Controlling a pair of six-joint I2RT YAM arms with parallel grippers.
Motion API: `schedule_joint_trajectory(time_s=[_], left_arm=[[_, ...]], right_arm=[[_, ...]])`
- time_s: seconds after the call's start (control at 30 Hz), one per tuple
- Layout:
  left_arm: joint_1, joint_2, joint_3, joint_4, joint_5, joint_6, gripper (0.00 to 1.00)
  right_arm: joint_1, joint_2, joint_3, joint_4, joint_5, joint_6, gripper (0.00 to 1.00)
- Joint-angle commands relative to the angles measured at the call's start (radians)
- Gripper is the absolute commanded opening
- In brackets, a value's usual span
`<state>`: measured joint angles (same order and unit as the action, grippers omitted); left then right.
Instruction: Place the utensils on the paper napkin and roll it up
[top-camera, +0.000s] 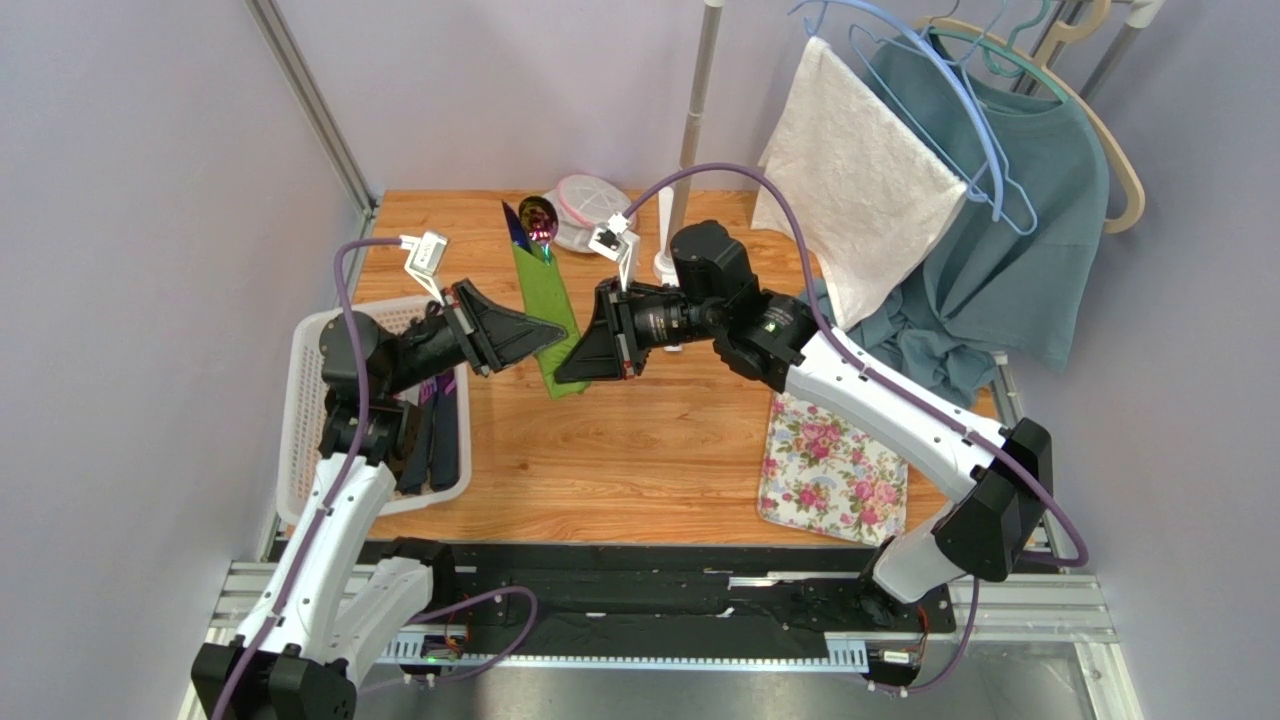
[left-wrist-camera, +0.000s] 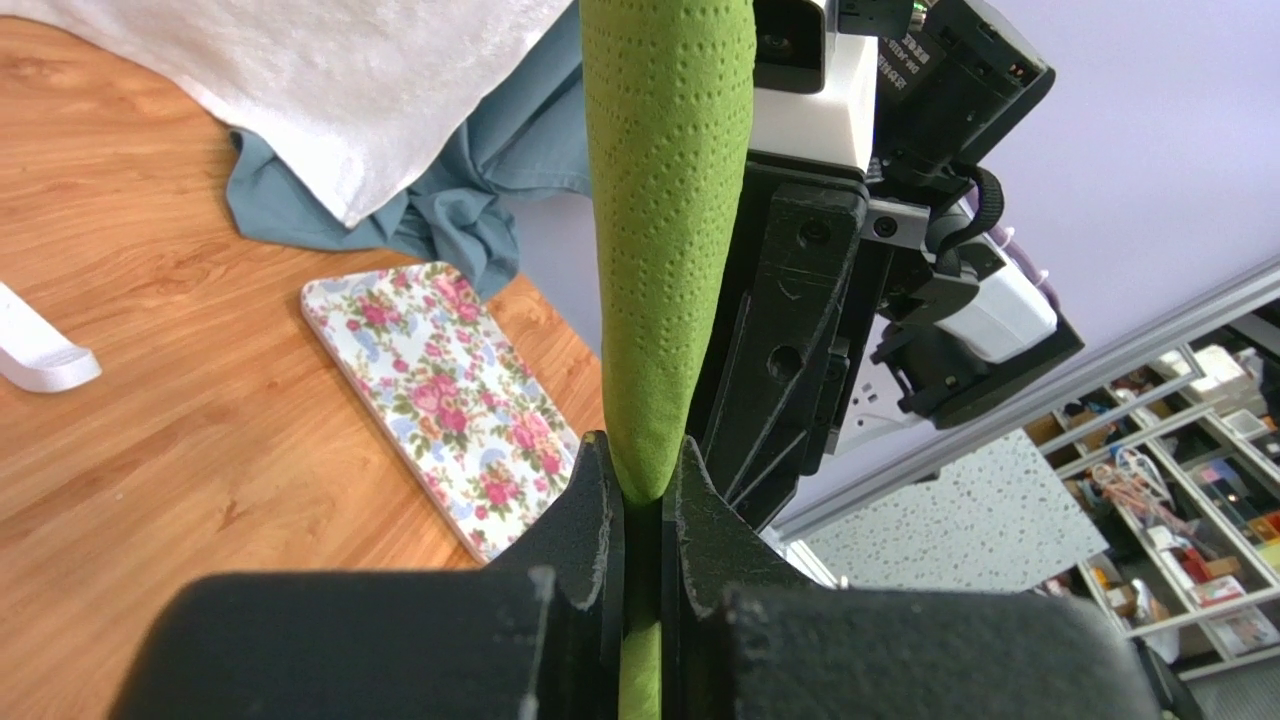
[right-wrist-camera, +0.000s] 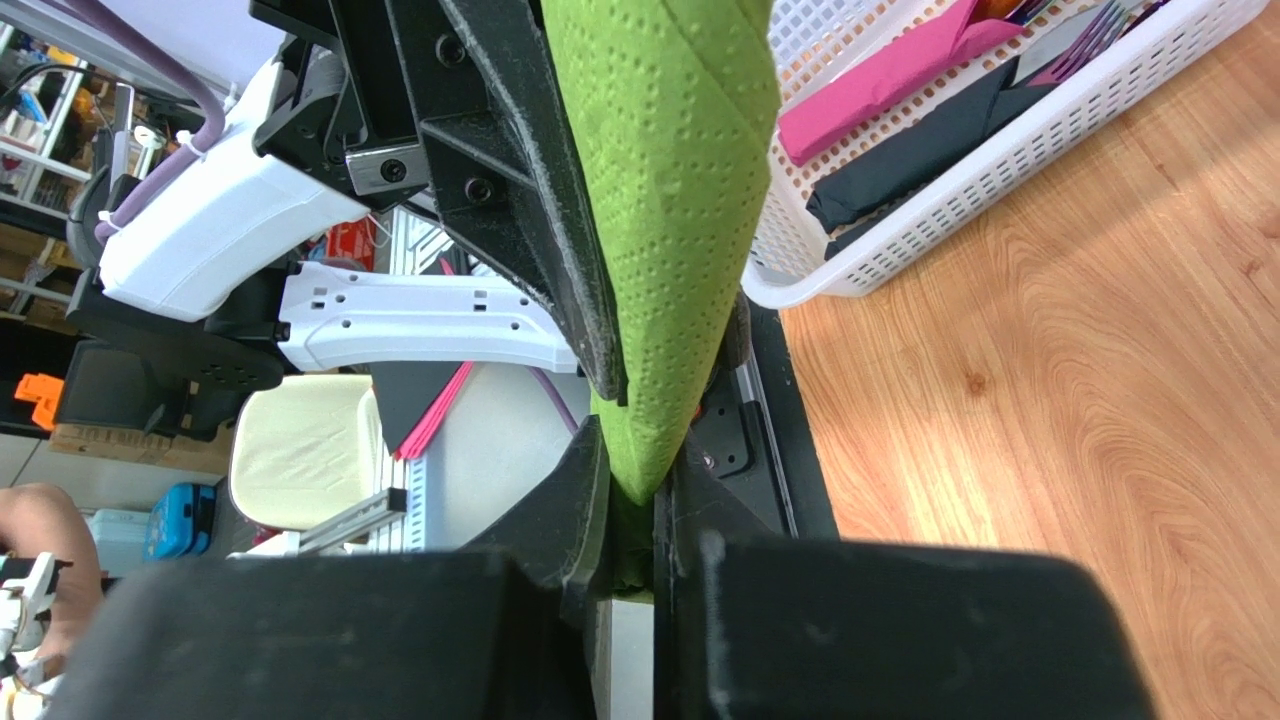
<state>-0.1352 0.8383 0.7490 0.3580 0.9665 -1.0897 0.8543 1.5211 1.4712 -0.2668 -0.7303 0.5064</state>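
The green paper napkin (top-camera: 544, 293) is rolled into a narrow tube held up above the table by both grippers. The utensils stick out of its far end: a blue-purple stick (top-camera: 516, 225) and a glossy reddish rounded head (top-camera: 538, 221). My left gripper (top-camera: 553, 336) comes in from the left, my right gripper (top-camera: 565, 365) from the right, and they meet at the roll's near end. In the left wrist view the left gripper (left-wrist-camera: 642, 495) is shut on the napkin roll (left-wrist-camera: 661, 225). The right wrist view shows the right gripper (right-wrist-camera: 636, 503) shut on the same roll (right-wrist-camera: 669, 195).
A white basket (top-camera: 308, 405) holding dark and pink napkins stands at the left edge. A floral mat (top-camera: 834, 465) lies at the front right. A white cloth (top-camera: 864, 165), a teal garment (top-camera: 1007, 255) and blue wire hangers (top-camera: 962, 105) hang at the back right, with a clear lidded container (top-camera: 589, 198) behind the roll.
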Motion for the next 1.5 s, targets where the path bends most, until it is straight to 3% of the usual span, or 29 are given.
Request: schedule_joint_trajectory(time_s=[0.0, 0.07, 0.2, 0.23, 0.37, 0.43, 0.67, 0.87, 0.93, 1.0, 1.2, 1.47], left_arm=[[0.011, -0.028, 0.041, -0.060, 0.015, 0.057, 0.00], [0.035, -0.036, 0.052, -0.092, 0.029, 0.086, 0.00], [0.106, -0.045, 0.075, -0.213, 0.083, 0.203, 0.00], [0.129, -0.041, 0.085, -0.253, 0.109, 0.233, 0.00], [0.230, -0.042, 0.151, -0.448, 0.166, 0.413, 0.00], [0.294, -0.024, 0.188, -0.621, 0.199, 0.563, 0.00], [0.564, 0.105, 0.390, -1.210, 0.314, 1.088, 0.00], [0.762, 0.309, 0.548, -1.793, 0.331, 1.771, 0.00], [0.822, 0.372, 0.573, -1.886, 0.316, 1.824, 0.00], [0.844, 0.418, 0.607, -2.000, 0.279, 1.977, 0.00], [0.921, 0.534, 0.555, -2.029, 0.204, 2.110, 0.00], [0.942, 0.645, 0.457, -1.848, 0.140, 1.983, 0.00]], right_arm=[[0.019, 0.001, 0.063, 0.035, 0.019, -0.055, 0.06], [0.017, -0.004, 0.064, 0.025, 0.019, -0.057, 0.29], [0.014, -0.006, 0.069, -0.005, 0.028, -0.072, 0.53], [0.012, -0.004, 0.069, -0.009, 0.031, -0.074, 0.63], [0.002, -0.007, 0.067, -0.037, 0.046, -0.078, 0.81], [-0.001, -0.007, 0.073, -0.049, 0.046, -0.088, 0.87], [-0.011, -0.016, 0.054, -0.080, 0.051, -0.112, 0.89], [-0.012, -0.030, 0.032, -0.086, 0.052, -0.114, 0.90], [-0.012, -0.033, 0.018, -0.084, 0.052, -0.115, 0.90], [-0.012, -0.035, 0.011, -0.084, 0.052, -0.115, 0.90], [-0.017, -0.032, 0.006, -0.084, 0.051, -0.112, 0.91], [-0.017, -0.013, 0.005, -0.078, 0.058, -0.106, 0.91]])
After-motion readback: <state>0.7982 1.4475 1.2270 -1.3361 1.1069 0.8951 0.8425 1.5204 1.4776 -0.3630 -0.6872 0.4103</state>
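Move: Both hands already hold the green napkin roll. From the right hand the roll's middle lies about 5 cm ahead, 2 cm left and 3 cm higher. The left hand is to take it to the white basket, whose middle is some 26 cm left, about 2 cm ahead and 31 cm below that hand. Inside the basket lie the dark rolls, 19 cm left and 1 cm back of the left hand, and the pink roll, 28 cm left and 3 cm back, both about 33 cm down. Leftward some 25 cm and, mostly in the later half, down about 17 cm, the left hand carries the green roll over the white basket, its shut fingers keeping their pinch while the wrist tips the fingertips some 35 degrees downward. The right hand first opens wide and lets go of the roll's near end, then stays almost in place. ##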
